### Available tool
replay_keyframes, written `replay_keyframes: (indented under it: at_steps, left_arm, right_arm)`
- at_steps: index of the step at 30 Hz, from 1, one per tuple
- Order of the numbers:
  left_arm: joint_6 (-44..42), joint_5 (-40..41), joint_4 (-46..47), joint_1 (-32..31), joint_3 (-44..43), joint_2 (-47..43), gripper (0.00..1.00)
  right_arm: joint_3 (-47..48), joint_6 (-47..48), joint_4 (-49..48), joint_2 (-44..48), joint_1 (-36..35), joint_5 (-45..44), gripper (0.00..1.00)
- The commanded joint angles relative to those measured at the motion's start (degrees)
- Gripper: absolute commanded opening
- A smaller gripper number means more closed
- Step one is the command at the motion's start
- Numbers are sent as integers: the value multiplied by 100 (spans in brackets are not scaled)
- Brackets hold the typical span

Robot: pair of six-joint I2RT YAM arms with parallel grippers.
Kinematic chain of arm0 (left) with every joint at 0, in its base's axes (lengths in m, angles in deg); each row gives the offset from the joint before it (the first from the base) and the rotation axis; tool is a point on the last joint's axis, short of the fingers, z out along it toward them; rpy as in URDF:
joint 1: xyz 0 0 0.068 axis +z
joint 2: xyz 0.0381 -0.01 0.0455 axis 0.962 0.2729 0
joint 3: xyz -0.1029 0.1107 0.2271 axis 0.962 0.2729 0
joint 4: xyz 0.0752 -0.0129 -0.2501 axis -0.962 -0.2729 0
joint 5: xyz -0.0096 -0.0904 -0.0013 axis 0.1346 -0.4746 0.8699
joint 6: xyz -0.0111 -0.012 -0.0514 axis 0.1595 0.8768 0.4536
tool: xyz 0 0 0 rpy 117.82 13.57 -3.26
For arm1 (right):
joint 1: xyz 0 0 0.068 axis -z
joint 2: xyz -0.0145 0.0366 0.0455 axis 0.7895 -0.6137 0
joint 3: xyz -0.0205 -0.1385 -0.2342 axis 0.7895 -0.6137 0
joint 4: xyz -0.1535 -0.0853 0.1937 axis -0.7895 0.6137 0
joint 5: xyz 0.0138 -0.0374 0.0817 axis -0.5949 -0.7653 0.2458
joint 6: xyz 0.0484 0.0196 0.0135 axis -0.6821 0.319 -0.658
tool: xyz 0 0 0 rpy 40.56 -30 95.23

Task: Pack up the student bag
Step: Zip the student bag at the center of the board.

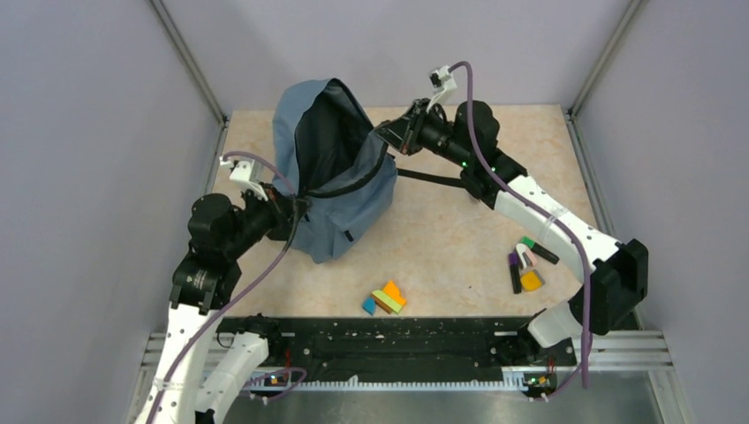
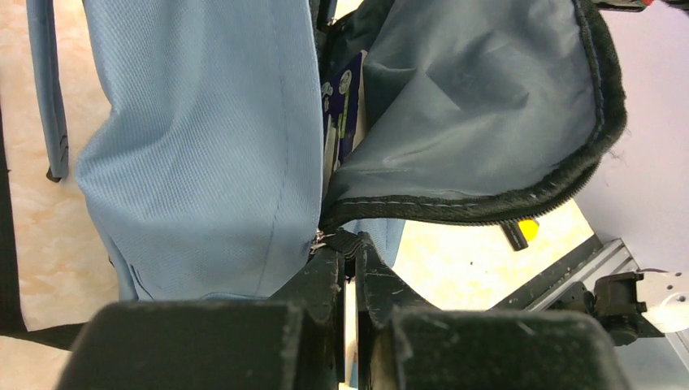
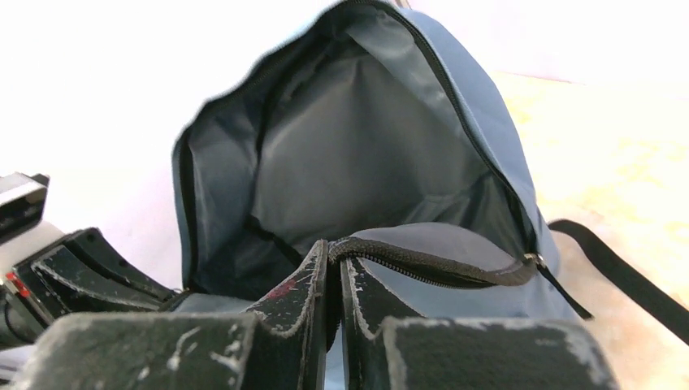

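Note:
The student bag [image 1: 340, 199] is slate-blue and stands at the back left of the table, its mouth held wide and its dark lining showing. My left gripper [image 1: 298, 208] is shut on the zipper edge at the bag's near left corner; in the left wrist view its tips [image 2: 348, 244] pinch the black rim. My right gripper [image 1: 389, 132] is shut on the opposite rim at the far right, its tips [image 3: 335, 253] clamping the black zipper band [image 3: 439, 268]. Inside the bag [image 2: 203, 146] a dark blue printed book [image 2: 342, 101] stands upright. The bag's lining [image 3: 366, 162] shows no other contents.
Coloured blocks [image 1: 385, 299] lie near the table's front middle. Markers and a yellow piece [image 1: 528, 265] lie at the front right, under the right arm. A black strap [image 1: 433, 178] trails to the right of the bag. Grey walls enclose the table on three sides.

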Motion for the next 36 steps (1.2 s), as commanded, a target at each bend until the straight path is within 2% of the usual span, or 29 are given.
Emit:
replay_keyframes:
  at_steps: [1,5,13,16,21,26,29,36]
  left_arm:
    - [137,-186,1223,17,-776,-90,0]
    - [274,-260,1317,17,-1193,96,0]
    - [592,-301,1618,17,-1636,493,0]
    - [640,-408,1657,17,-1748,695,0]
    - [575,-268,1680,17,-1755,727,0]
    - [563,-240,1580,17,-2307,1009,0]
    - [555,-67,1363,17,-2724,1276,0]
    - [799,87,1321,19,-3161,1692,0]
  right_arm:
    - [395,-520,-1528,-38,17,10,8]
    - [213,-681,-1981,-87,-72,-276,10]
    - [84,80,-1653,-94,-524,-942,17]
    - [-5,176,-1758,-98,-615,-890,39]
    - [-91,728,-1636,31,-642,-736,63]
    - [-43,1644,-1230,261,-642,-674,71]
    - [-182,2144,-1302,524,-642,-582,74]
    - [-705,3633,-1769,1073,-642,586,80]
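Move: My left fingers hold the zip pull at the left end of the student bag's mouth; the middle of that mouth lies about 13 cm ahead and 6 cm to the right of them, roughly level. My right fingers pinch the front flap's rim, some 12 cm ahead, 15 cm right and 6 cm above my left hand; from them the mouth is about 9 cm left and 6 cm lower. The black strap lies around 20 cm ahead of my right hand, 12 cm right and 36 cm down. I keep the zip pull pinched in my left fingers and draw it up about 10 cm along the bag's left side, easing forward some 4 cm towards the end. With my right hand I first lift the rim slightly and carry it a little left, then spread the fingers wide, let go, and back off rightward and upward, tipping the fingertips up about 30 degrees. ##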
